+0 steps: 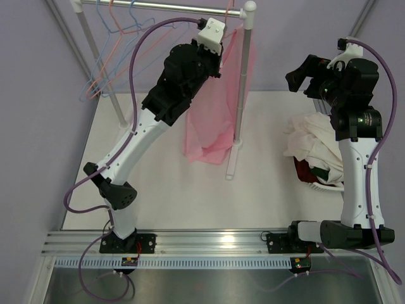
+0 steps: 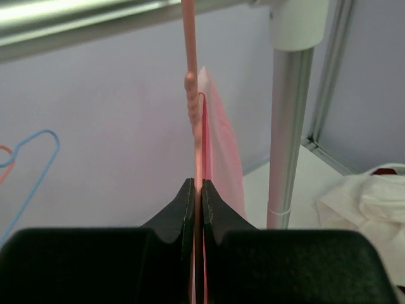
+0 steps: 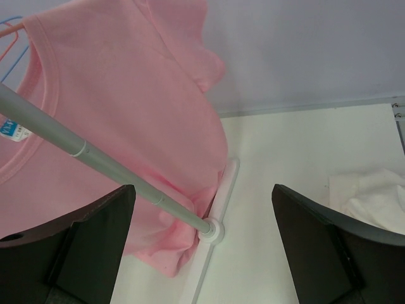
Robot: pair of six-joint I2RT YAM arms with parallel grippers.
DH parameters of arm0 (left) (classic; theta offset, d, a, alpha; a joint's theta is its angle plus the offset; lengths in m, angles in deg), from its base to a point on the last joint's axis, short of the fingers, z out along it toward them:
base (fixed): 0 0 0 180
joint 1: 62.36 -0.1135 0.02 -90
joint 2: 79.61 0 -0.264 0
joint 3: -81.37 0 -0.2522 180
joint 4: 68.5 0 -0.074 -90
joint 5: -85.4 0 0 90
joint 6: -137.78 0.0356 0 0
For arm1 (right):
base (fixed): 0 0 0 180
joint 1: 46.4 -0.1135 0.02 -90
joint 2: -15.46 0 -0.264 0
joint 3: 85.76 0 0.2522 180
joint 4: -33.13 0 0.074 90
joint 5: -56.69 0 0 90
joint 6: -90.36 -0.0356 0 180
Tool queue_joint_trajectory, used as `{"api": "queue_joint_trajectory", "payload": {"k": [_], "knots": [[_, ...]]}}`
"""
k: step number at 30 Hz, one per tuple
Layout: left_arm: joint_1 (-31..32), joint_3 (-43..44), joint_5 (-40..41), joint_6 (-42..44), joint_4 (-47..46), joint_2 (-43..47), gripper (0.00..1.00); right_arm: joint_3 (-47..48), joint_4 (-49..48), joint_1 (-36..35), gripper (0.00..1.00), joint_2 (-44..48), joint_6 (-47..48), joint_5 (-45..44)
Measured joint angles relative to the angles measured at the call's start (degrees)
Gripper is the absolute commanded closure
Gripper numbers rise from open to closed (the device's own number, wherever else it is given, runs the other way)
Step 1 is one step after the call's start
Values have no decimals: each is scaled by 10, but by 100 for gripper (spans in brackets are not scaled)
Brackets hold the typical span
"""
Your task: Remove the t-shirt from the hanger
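Observation:
A pink t-shirt [image 1: 212,120] hangs on a pink hanger [image 2: 192,95] from the rail [image 1: 171,6] of a clothes rack, next to its right post. My left gripper [image 1: 218,50] is raised to the top of the shirt. In the left wrist view it [image 2: 197,187] is shut on the hanger's thin pink bar, with the shirt [image 2: 221,145] just behind. My right gripper [image 1: 304,82] is open and empty in the air to the right of the rack. It [image 3: 203,188] looks down at the shirt [image 3: 114,126] and the post's foot.
The right rack post [image 1: 242,82] stands in a white foot [image 3: 212,231] by the shirt's hem. Empty blue and orange hangers [image 1: 111,38] hang at the rail's left end. A pile of white clothes [image 1: 313,142] with a red item lies at the right.

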State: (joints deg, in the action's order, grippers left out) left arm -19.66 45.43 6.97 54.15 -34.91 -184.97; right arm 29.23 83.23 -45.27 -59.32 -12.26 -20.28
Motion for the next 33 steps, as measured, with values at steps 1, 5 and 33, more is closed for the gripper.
{"api": "queue_joint_trajectory", "payload": {"k": [1,5,33], "knots": [[5,-2,21,15,-13,2,100,0,0,0,1,0,0,0],[35,-4,78,66,-57,10,100,0,0,0,1,0,3,0],[41,-462,275,-9,-175,360,100,-41,1,-160,0,30,22,-1]]}}
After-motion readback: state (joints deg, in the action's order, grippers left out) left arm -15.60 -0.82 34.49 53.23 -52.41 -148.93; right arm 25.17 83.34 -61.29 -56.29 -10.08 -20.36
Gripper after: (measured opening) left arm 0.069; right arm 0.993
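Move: The left gripper already holds the pink hanger, with the t-shirt on it hooked over the rail some 12 cm above and 3 cm ahead. It is bound for open space about 10 cm back and 15 cm left, at much its height. The right post stands 7 cm right and 3 cm ahead; the empty hangers, level in height, are 27 cm left and 3 cm ahead. From the right gripper, the t-shirt is roughly 26 cm left, 3 cm ahead and 15 cm lower. Keep the left fingers shut on the pink hanger and raise it about 7 cm to free its hook from the rail, then carry it some 15 cm left and 9 cm back, turning counter-clockwise, and sink quickly at the end to just under the starting height. Late on, sweep the open right gripper left and a little back towards the right post, turning slightly counter-clockwise. ##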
